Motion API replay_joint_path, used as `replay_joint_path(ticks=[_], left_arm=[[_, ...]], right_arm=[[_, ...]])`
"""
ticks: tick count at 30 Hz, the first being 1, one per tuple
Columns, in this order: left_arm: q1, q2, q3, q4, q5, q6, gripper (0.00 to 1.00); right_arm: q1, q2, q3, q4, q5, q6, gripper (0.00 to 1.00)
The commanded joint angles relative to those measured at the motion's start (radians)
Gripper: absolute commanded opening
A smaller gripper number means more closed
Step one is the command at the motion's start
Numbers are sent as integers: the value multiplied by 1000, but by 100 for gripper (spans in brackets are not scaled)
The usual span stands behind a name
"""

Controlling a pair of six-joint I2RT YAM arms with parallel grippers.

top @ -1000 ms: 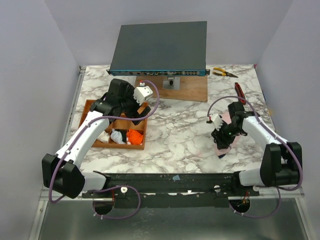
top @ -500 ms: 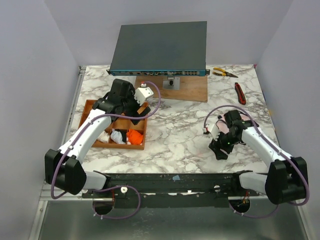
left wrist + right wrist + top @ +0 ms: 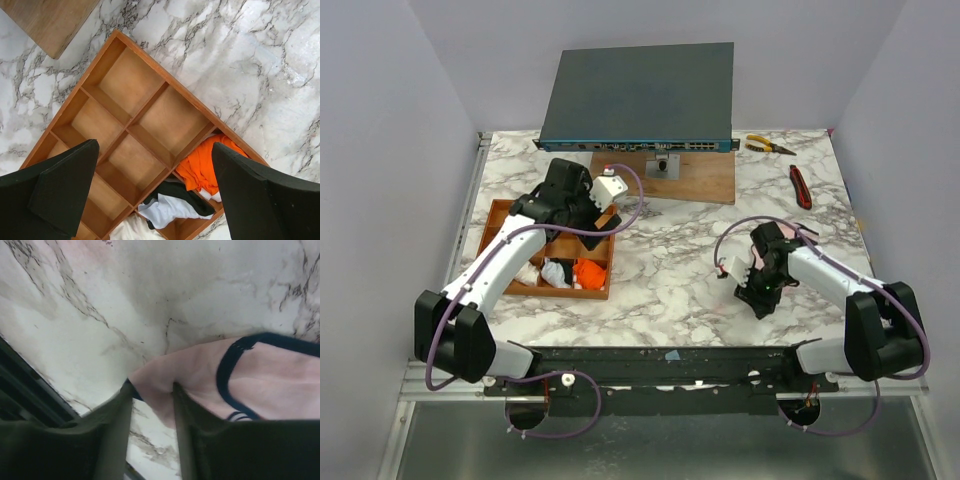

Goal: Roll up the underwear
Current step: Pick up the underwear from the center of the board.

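The pale pink underwear (image 3: 200,370) with dark edging lies on the marble at the right; one folded corner sits between the fingers of my right gripper (image 3: 151,390), which is closing on it. In the top view the right gripper (image 3: 757,295) is low over the table and its arm hides most of the cloth. My left gripper (image 3: 155,150) hangs open above the wooden tray (image 3: 165,85). In the tray's near compartments lie orange underwear (image 3: 210,162), a black and light blue-grey piece (image 3: 170,202) and a cream piece (image 3: 132,230).
The tray (image 3: 500,215) stands at the left of the table. A dark flat box (image 3: 640,95) sits at the back on a wooden board (image 3: 710,180). Yellow-handled pliers (image 3: 765,145) and a red-handled tool (image 3: 800,185) lie at the back right.
My right gripper has moved only slightly across the table, opened briefly and is closing again on the pink cloth. The left arm has barely shifted above the tray.
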Motion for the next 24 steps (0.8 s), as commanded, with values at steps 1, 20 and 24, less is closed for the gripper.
replay_joint_path(ticks=[1,20,24], left_arm=[[-6,22,36,-27,-33,7,98],[33,-74,83,76,243,-112,98],[40,-80,123,66,333,-135,98]], right_arm=[[15,18,-31,62,39,-15,28],[60,201,889,-477,-716,109,1],[61,206,1030,-481,-747,157,1]])
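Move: The underwear lies limp just ahead of the right hand, its middle about 8 cm farther out and 4 cm to the right, level with the pads; its near dark-trimmed tip is already between them. The red cutter lies some 26 cm ahead and 8 cm to the right of this hand, the wooden board about 28 cm ahead and 22 cm to its left. From the left hand the underwear is roughly 39 cm to the right, 8 cm back and 16 cm below. The right fingers shut from half open, pinching the near tip of the underwear at the table, then the hand sweeps it up by about 22 cm, to the left and some 10 cm forward, quickening after a slow start, while the wrist swings the fingertips out to the left by about 35 degrees. The empty left hand stays open over the box and late on rises about 5 cm. ##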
